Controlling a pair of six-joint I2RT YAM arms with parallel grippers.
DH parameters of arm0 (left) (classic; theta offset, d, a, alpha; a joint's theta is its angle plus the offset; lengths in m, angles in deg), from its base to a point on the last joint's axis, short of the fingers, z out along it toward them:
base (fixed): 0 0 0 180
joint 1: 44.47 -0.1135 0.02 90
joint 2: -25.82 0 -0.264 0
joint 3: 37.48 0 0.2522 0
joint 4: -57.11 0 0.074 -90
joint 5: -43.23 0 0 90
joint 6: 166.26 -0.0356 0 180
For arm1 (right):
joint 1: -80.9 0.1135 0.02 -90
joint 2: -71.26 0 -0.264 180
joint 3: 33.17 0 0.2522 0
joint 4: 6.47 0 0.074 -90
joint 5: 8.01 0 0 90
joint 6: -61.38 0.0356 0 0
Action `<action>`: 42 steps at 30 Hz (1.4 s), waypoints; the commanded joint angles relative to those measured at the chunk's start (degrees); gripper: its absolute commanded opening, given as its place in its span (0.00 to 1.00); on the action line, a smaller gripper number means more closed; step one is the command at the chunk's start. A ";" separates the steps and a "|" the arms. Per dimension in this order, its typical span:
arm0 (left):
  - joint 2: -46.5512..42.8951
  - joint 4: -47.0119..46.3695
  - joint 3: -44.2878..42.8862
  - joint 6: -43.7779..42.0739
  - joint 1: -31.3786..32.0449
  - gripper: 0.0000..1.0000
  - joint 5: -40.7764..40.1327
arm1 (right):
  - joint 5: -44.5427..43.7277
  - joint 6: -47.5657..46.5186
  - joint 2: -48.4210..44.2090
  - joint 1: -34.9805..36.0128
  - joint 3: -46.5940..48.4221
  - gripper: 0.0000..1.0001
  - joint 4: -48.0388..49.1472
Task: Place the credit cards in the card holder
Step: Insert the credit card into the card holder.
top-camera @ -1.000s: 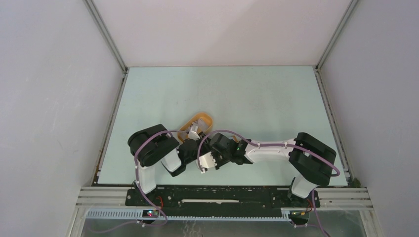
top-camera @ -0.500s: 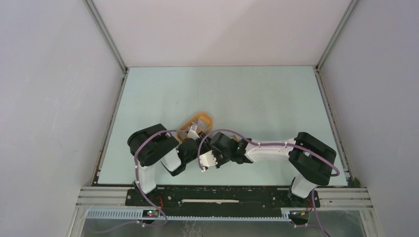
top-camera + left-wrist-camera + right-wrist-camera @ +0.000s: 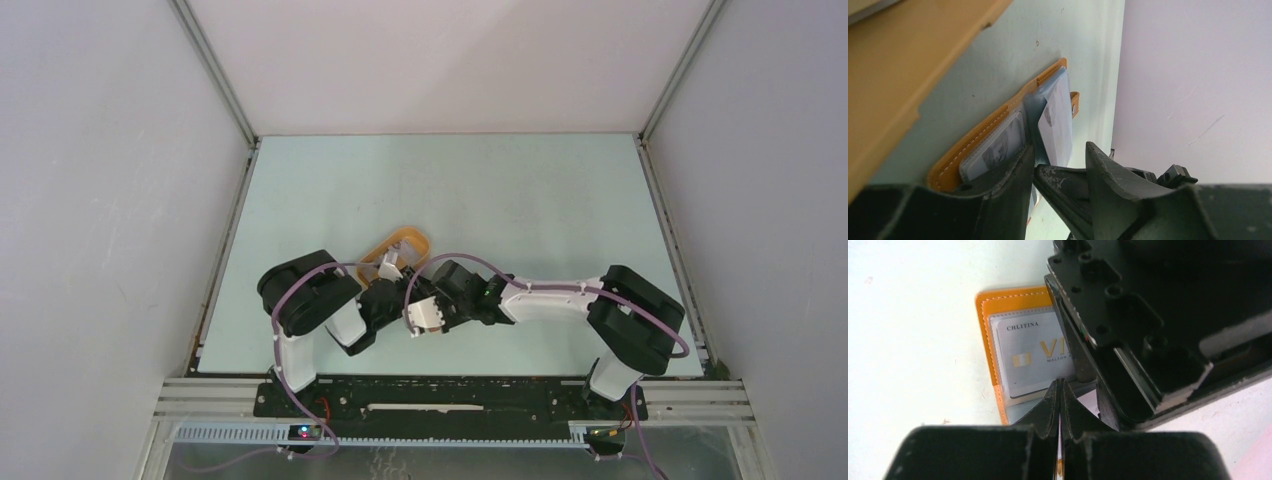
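Note:
The card holder [image 3: 985,320] lies open on the table, orange rim up [image 3: 979,131]; in the top view the grippers hide it. One credit card [image 3: 1030,352] sits in its left clear slot [image 3: 995,147]. A second pale card [image 3: 1058,117] stands tilted beside a raised blue-grey sleeve [image 3: 1032,102]. My right gripper [image 3: 1059,384] is shut, with a thin pale sliver between its pads, and its tips meet that card's lower end. My left gripper [image 3: 1059,149] is open. Its left finger [image 3: 1003,185] rests on the holder, and the right gripper's fingers [image 3: 1068,187] reach between its jaws.
The oval orange tray [image 3: 402,243] stands just behind the two grippers, its tan wall [image 3: 913,60] close on the left in the left wrist view. The left enclosure wall [image 3: 1193,75] and table edge are well away. Both wrists [image 3: 400,305] crowd together at the front left.
My right gripper stayed shut and shifted slightly back and to the right, with the right forearm swinging the same way. The left arm has hardly moved.

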 commanded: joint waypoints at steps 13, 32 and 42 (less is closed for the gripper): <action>0.34 5.81 0.54 -3.53 0.09 0.48 0.44 | -2.83 2.85 -3.41 -4.67 3.71 0.04 -5.48; -13.74 8.51 5.51 -7.53 1.21 0.48 -0.97 | 16.65 3.73 -13.86 -10.42 6.20 0.29 -18.75; -41.56 33.20 5.57 -22.62 5.70 0.48 -7.37 | 29.73 13.91 -21.97 -20.00 9.77 0.45 -22.73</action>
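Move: Just to the right of the right hand's closed fingertips, about 3 cm over and 1 cm ahead, is the middle of the half-inserted credit card, roughly 1 cm lower. The seated card lies some 3 cm to this hand's left, level with it and 2 cm below; the orange tray sits about 13 cm left and 8 cm ahead. From the left hand, the half-inserted card is about 4 cm right, level fore and aft, 2 cm down. Pushing right and forward by about 2 cm each way, the right hand's closed fingertips drive the credit card into the holder's right pocket while the left hand, half open, stays steady on the holder. Then the right hand lifts clear, up about 9 cm and farther right, tilting some 20 degrees as its fingers part; the left backs off and rises about 6 cm, still half open. ##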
